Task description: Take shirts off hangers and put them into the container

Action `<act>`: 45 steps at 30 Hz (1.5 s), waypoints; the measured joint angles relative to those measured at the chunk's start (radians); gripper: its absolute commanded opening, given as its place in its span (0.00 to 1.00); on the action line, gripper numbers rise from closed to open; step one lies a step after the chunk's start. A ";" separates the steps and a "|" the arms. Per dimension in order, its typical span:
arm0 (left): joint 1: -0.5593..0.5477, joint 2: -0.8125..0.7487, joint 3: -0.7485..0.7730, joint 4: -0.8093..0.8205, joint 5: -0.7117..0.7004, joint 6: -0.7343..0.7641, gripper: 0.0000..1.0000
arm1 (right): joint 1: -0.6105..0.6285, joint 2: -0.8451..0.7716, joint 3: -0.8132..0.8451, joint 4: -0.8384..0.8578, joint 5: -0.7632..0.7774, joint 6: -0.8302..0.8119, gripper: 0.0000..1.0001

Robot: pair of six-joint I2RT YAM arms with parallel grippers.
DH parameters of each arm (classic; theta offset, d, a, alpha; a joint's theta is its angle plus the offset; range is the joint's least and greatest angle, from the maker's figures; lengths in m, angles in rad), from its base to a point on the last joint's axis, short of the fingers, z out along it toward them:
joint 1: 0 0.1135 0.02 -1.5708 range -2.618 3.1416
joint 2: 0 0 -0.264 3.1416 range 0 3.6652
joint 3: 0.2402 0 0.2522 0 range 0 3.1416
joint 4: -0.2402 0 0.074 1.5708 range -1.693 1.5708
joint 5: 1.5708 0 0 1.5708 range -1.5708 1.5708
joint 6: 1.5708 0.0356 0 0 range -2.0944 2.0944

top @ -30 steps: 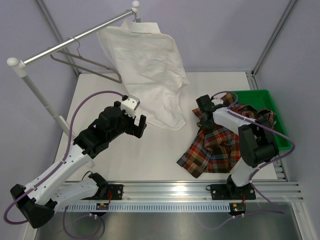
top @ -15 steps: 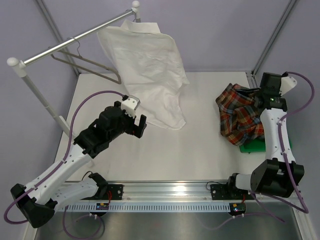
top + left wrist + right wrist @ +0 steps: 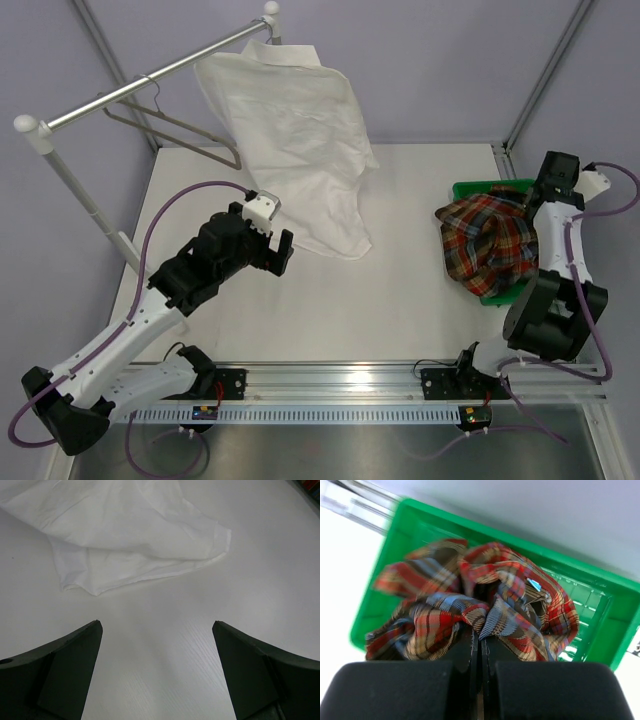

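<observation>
The red-orange plaid shirt (image 3: 485,240) hangs bunched over the green container (image 3: 468,188) at the right edge of the table, spilling past its left rim. My right gripper (image 3: 537,212) is above the bin, shut on a fold of the plaid shirt (image 3: 440,625); in the right wrist view the gripper (image 3: 481,630) has cloth pinched between its closed jaws, with the container (image 3: 402,545) below. The off-white shirt (image 3: 290,130) hangs from the rail, its hem on the table. My left gripper (image 3: 271,256) is open just short of that hem (image 3: 125,535), and the gripper (image 3: 157,625) holds nothing.
A silver rail (image 3: 130,95) on white posts crosses the back left. A bare wire hanger (image 3: 170,130) hangs from it beside the white shirt. Metal frame posts (image 3: 540,80) stand at the back right corner near the bin.
My right arm has swung the plaid shirt off the table's middle right and carried it over the green bin. The left arm and white shirt have not moved.
</observation>
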 measured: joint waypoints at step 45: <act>0.000 0.021 0.000 0.000 0.000 0.000 0.99 | 0.358 -0.222 -0.338 0.053 -0.298 -0.032 0.75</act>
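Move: The right hand holds the bunched plaid shirt in shut fingers over the green container, whose middle is about 17 cm below it, roughly 3 cm left and 2 cm back. The shirt's bulk lies about 10 cm left, level fore and aft, some 13 cm down. The hanging white shirt is far off, around 55 cm left, 8 cm ahead and 5 cm higher. From the idle left hand the container is about 58 cm right, 11 cm ahead, 20 cm down. The right fingers let go of the plaid shirt over the container: the hand dips about 12 cm towards it, drawing back slightly, and opens to roughly three-quarters as it climbs off again. Empty, it then swings some 20 cm left towards the container's left side, turning about 35 degrees counter-clockwise and sinking again at the end. ##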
